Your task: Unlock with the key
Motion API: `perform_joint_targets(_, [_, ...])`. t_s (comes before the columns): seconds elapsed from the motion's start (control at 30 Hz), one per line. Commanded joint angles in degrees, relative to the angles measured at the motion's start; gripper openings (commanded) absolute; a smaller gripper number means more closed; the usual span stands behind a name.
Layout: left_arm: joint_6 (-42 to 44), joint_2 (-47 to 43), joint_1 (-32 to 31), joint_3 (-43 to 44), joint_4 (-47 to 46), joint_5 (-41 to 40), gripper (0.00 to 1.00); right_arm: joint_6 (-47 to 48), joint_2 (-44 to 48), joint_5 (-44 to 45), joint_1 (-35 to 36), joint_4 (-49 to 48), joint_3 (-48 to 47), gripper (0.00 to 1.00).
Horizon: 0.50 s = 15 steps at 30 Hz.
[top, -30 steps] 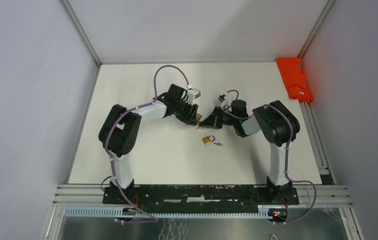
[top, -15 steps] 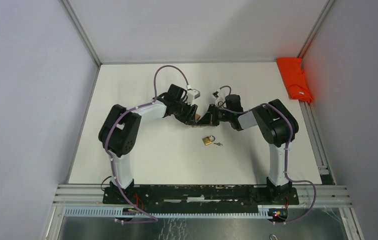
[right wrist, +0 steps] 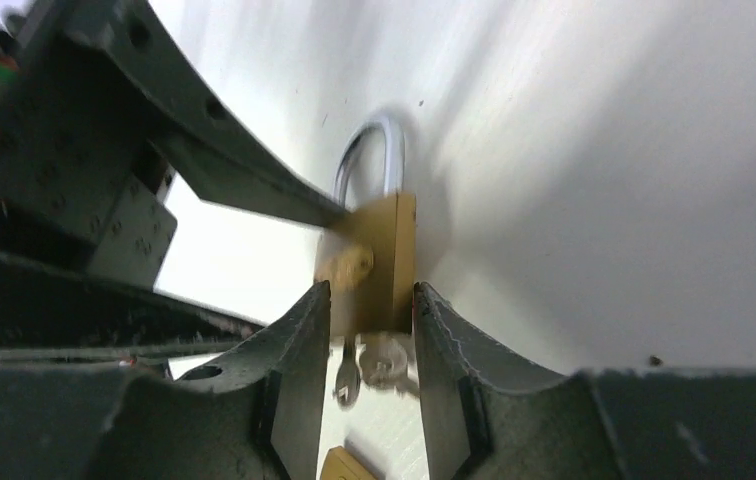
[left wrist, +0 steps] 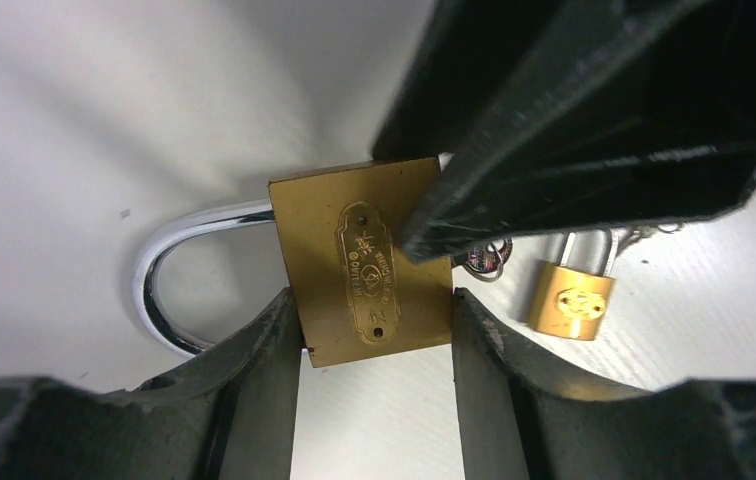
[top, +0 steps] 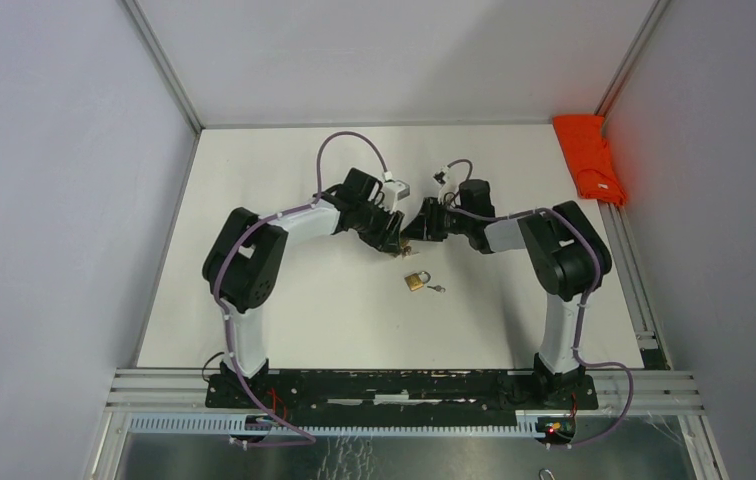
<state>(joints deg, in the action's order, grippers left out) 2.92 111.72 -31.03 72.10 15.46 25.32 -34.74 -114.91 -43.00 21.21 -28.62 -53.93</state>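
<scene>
A large brass padlock with a chrome shackle is pinched across its body by my left gripper, a little above the table. From its base hangs the key on a ring. My right gripper faces the padlock's base, jaws spread. Its fingers flank the loose key bunch without pinching it. In the top view the two grippers meet at mid-table, left gripper against right gripper.
A second, small brass padlock lies on the table just in front of the grippers, with a small key beside it. An orange cloth lies at the far right edge. Aluminium rails border the white table.
My right gripper was shut at the padlock's base and has now spread its jaws, leaving the key in the lock. Both wrists have shifted slightly to the right.
</scene>
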Motion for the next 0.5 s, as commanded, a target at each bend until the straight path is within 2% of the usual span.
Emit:
perform_joint_targets(0.0, [-2.45, 0.89, -1.98, 2.18, -1.64, 7.77, 0.02, 2.85, 4.62, 2.84, -1.37, -1.27, -0.17, 0.41])
perform_joint_targets(0.1, [-2.48, 1.46, -1.97, 2.47, -1.51, 7.24, 0.02, 5.06, 5.69, 4.16, -1.54, 1.93, 0.09, 0.32])
perform_joint_targets(0.27, [-2.74, 2.68, -1.89, 3.33, -1.24, 4.31, 0.02, 8.75, 8.85, 9.39, -1.62, 7.81, 1.81, 0.00])
perform_joint_targets(0.47, [-4.56, 4.02, -1.76, 4.74, -0.98, -0.52, 0.02, 17.12, 15.52, 21.14, -1.38, 22.82, 1.55, 0.00])
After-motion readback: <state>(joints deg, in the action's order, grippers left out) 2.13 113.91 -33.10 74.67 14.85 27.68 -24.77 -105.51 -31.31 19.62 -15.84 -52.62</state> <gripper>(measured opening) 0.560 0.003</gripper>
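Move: The left hand holds the big padlock, its body's middle about 1 cm right and 1 cm ahead of the grip, the key bunch sticking from its rear end about 3 cm back and 3 cm right. From the right hand, open and empty, the padlock lies about 2 cm left, 1 cm ahead and slightly below; the keys 3 cm back, 1 cm lower. The small padlock is some 8 cm back, 1 cm right and 4 cm below that hand. The right hand, already off the key, lifts and goes forward by about 1.5 cm each, then swings some 4 cm to the right, away from the big padlock, sinking slightly as its half-open fingers shut on nothing and tip about 10 degrees further down. The left hand keeps its pinch on the padlock body and carries it about 2.5 cm to the right, dipping back towards the base by a good centimetre and coming most of the way forward again. ##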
